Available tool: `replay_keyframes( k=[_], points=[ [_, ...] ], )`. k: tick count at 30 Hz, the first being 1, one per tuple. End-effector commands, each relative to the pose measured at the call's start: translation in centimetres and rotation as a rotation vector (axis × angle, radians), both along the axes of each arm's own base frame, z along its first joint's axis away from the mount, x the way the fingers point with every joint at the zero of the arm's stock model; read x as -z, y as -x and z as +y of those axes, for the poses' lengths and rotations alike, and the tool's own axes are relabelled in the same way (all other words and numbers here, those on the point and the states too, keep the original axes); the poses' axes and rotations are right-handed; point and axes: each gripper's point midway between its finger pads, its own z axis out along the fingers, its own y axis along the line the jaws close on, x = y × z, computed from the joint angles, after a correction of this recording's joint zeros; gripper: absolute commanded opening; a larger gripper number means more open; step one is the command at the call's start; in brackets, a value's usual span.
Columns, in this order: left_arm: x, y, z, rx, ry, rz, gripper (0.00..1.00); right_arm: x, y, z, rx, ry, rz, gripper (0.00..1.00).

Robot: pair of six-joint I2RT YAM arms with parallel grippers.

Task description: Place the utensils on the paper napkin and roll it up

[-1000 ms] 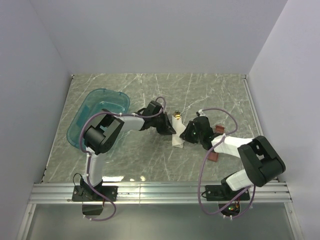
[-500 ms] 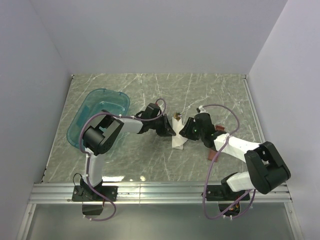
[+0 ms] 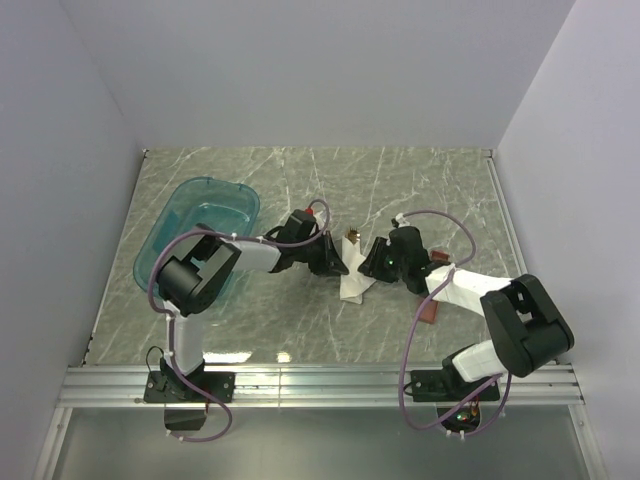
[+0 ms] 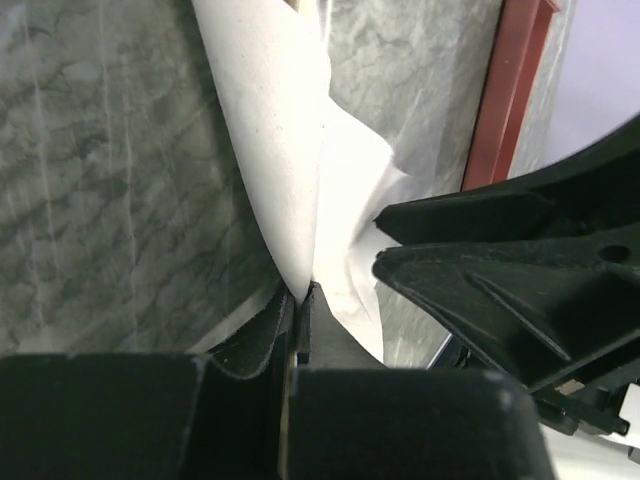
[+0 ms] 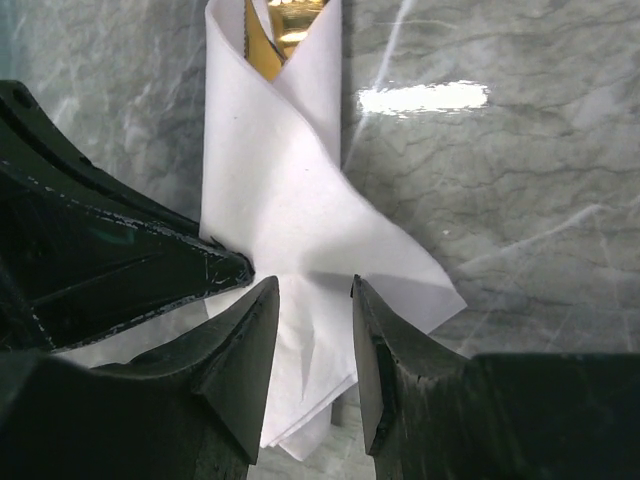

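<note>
The paper napkin (image 5: 290, 200) lies folded into a narrow white bundle (image 3: 352, 285) in the middle of the table. The utensils are wrapped inside it; only their golden-brown tips (image 5: 285, 25) poke out at its far end (image 3: 352, 237). My left gripper (image 4: 300, 295) is shut on a raised edge of the napkin (image 4: 280, 150), on its left side (image 3: 335, 265). My right gripper (image 5: 312, 290) stands open just over the bundle's near part, both fingers over the napkin, coming from the right (image 3: 372, 265).
A long reddish-brown tray (image 3: 430, 305) lies right of the napkin, partly under my right arm, and shows in the left wrist view (image 4: 510, 90). A translucent teal tub (image 3: 195, 230) stands at the left. The two grippers are close together over the napkin.
My right gripper has opened wider and edged toward the napkin. The left gripper keeps its hold on the napkin's edge, with the arm shifted slightly.
</note>
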Motion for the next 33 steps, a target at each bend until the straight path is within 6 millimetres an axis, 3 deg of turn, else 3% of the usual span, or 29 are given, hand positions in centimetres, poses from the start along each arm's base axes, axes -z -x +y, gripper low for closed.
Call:
replay_keyframes(
  k=[1, 8, 16, 21, 25, 31, 33],
  points=[
    [-4.0, -0.9, -0.7, 0.021, 0.083, -0.129, 0.0, -1.3, -0.6, 1.3, -0.066, -0.07, -0.063, 0.43],
    [-5.5, -0.8, -0.7, 0.02, 0.111, -0.167, 0.0, -1.0, 0.2, 1.6, -0.095, -0.096, -0.056, 0.45],
    [-2.3, -0.4, -0.1, -0.002, 0.05, -0.077, 0.0, 1.5, 0.9, -0.4, -0.024, 0.001, 0.01, 0.43],
    [-1.3, -0.2, 0.1, -0.018, 0.03, -0.032, 0.04, 2.3, 1.7, -0.4, -0.038, 0.03, 0.029, 0.28],
    [-1.4, -0.4, 0.5, -0.032, 0.009, -0.019, 0.2, 3.3, 2.2, -0.4, -0.039, 0.049, 0.063, 0.16],
    [-0.9, -0.6, 1.6, -0.071, -0.046, 0.012, 0.46, 4.7, 2.8, -1.6, 0.01, 0.11, 0.108, 0.11],
    [-0.4, -0.2, 1.9, -0.071, -0.07, 0.036, 0.49, 4.9, 3.0, -2.0, 0.039, 0.12, 0.115, 0.11]
  ],
)
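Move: The left fingers are shut on the napkin roll's near-side fold; the roll's middle lies about 2 cm to their right, level fore and aft, some 3 cm below. The loose napkin flap is about 1 cm back from the part-open right hand, 1 cm to its right and 3 cm below. The utensil ends stick out 9 cm ahead of the right hand, 4 cm left; the red box sits 4 cm back, 15 cm right. The left hand lifts the pinched fold about 2 cm, lowers again and opens to roughly half, letting the paper go as it eases some 1.5 cm left and ends straddling the roll. Meanwhile the right hand swings a little left and up, returns right, then draws back about 1.5 cm and sinks 2.5 cm onto the loose flap, its fingers closing nearly shut there. ##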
